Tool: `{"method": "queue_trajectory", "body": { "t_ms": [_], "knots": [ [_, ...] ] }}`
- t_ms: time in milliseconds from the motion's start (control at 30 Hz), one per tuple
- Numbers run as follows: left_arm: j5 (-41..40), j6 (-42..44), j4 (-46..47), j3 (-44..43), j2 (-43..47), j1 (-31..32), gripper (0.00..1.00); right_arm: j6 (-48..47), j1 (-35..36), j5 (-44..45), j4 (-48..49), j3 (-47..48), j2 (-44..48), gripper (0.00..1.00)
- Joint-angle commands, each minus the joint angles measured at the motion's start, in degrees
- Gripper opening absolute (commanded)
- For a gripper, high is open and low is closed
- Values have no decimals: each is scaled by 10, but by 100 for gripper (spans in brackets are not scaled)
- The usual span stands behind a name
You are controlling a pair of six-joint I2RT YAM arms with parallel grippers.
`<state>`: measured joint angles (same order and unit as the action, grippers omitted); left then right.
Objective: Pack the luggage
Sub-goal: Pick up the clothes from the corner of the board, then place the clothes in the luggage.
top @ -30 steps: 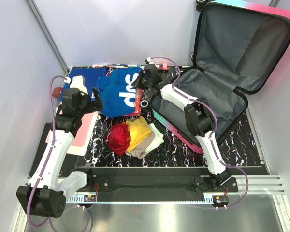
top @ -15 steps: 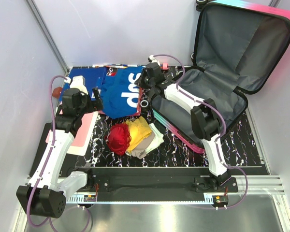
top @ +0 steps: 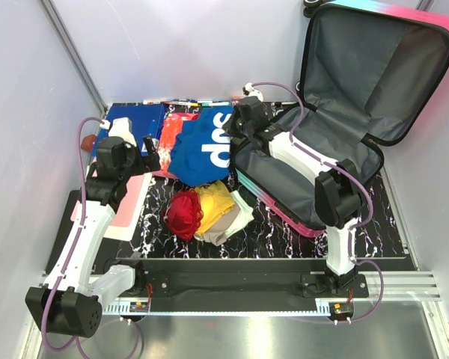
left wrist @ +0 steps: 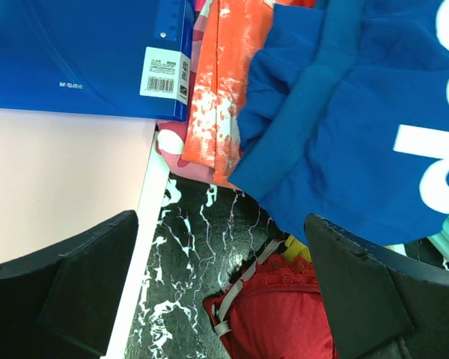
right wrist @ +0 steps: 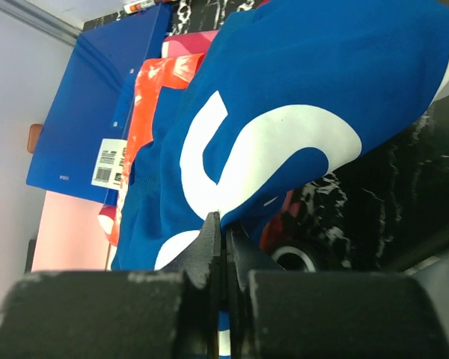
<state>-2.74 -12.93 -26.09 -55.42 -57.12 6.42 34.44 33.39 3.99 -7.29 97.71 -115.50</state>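
Note:
The luggage (top: 359, 161) lies open at the right, its grey-lined lid (top: 367, 67) leaning up against the wall. My right gripper (top: 238, 129) is at the luggage's left edge, shut on a blue shirt with white letters (top: 202, 149). In the right wrist view the closed gripper (right wrist: 223, 224) pinches the shirt (right wrist: 322, 82), which hangs lifted over the table. My left gripper (top: 151, 161) hovers open to the left of the shirt. The left wrist view shows that gripper (left wrist: 221, 221) empty, above the marbled table and a red garment (left wrist: 277, 314).
A heap of red (top: 183, 213), yellow (top: 213, 198) and pale clothes lies at the table's middle front. A blue folder (top: 131, 123) and an orange-red item (top: 176, 127) lie at the back left. A pink sheet (top: 127, 198) sits under the left arm. A black luggage wheel (right wrist: 292, 258) is below the shirt.
My right gripper has carried the blue shirt to the right, towards the luggage, uncovering the orange-red item. The left arm has stayed still.

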Motion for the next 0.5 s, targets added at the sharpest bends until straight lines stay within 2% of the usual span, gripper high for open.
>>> {"method": "queue_trajectory", "body": {
  "t_ms": [0, 467],
  "knots": [
    [9, 5, 20, 0, 2, 3, 99, -16, -21, 28, 25, -26, 80, 0],
    [12, 4, 21, 1, -3, 4, 99, -27, -75, 36, 18, -146, 173, 0]
  ]
}}
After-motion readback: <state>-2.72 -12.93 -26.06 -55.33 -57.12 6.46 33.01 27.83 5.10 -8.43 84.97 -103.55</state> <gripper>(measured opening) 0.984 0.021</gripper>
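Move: The right hand already holds the blue clothes by the far right part of the lettering. The middle of the open suitcase base lies about 26 cm to its right, 9 cm back and 8 cm below. The orange bag, partly under the clothes, is some 14 cm left and 3 cm back; the folded pile sits 2 cm left and 24 cm back, both roughly 9 cm lower. From the left hand, the suitcase base is about 50 cm right, 8 cm ahead and 12 cm below. Keeping the blue clothes pinched in its shut fingers, the right hand carries them to its right, about 8 cm at nearly constant height, off the orange bag and towards the open suitcase. It eases slightly back on the way, and the wrist turns only some 5 degrees clockwise. ##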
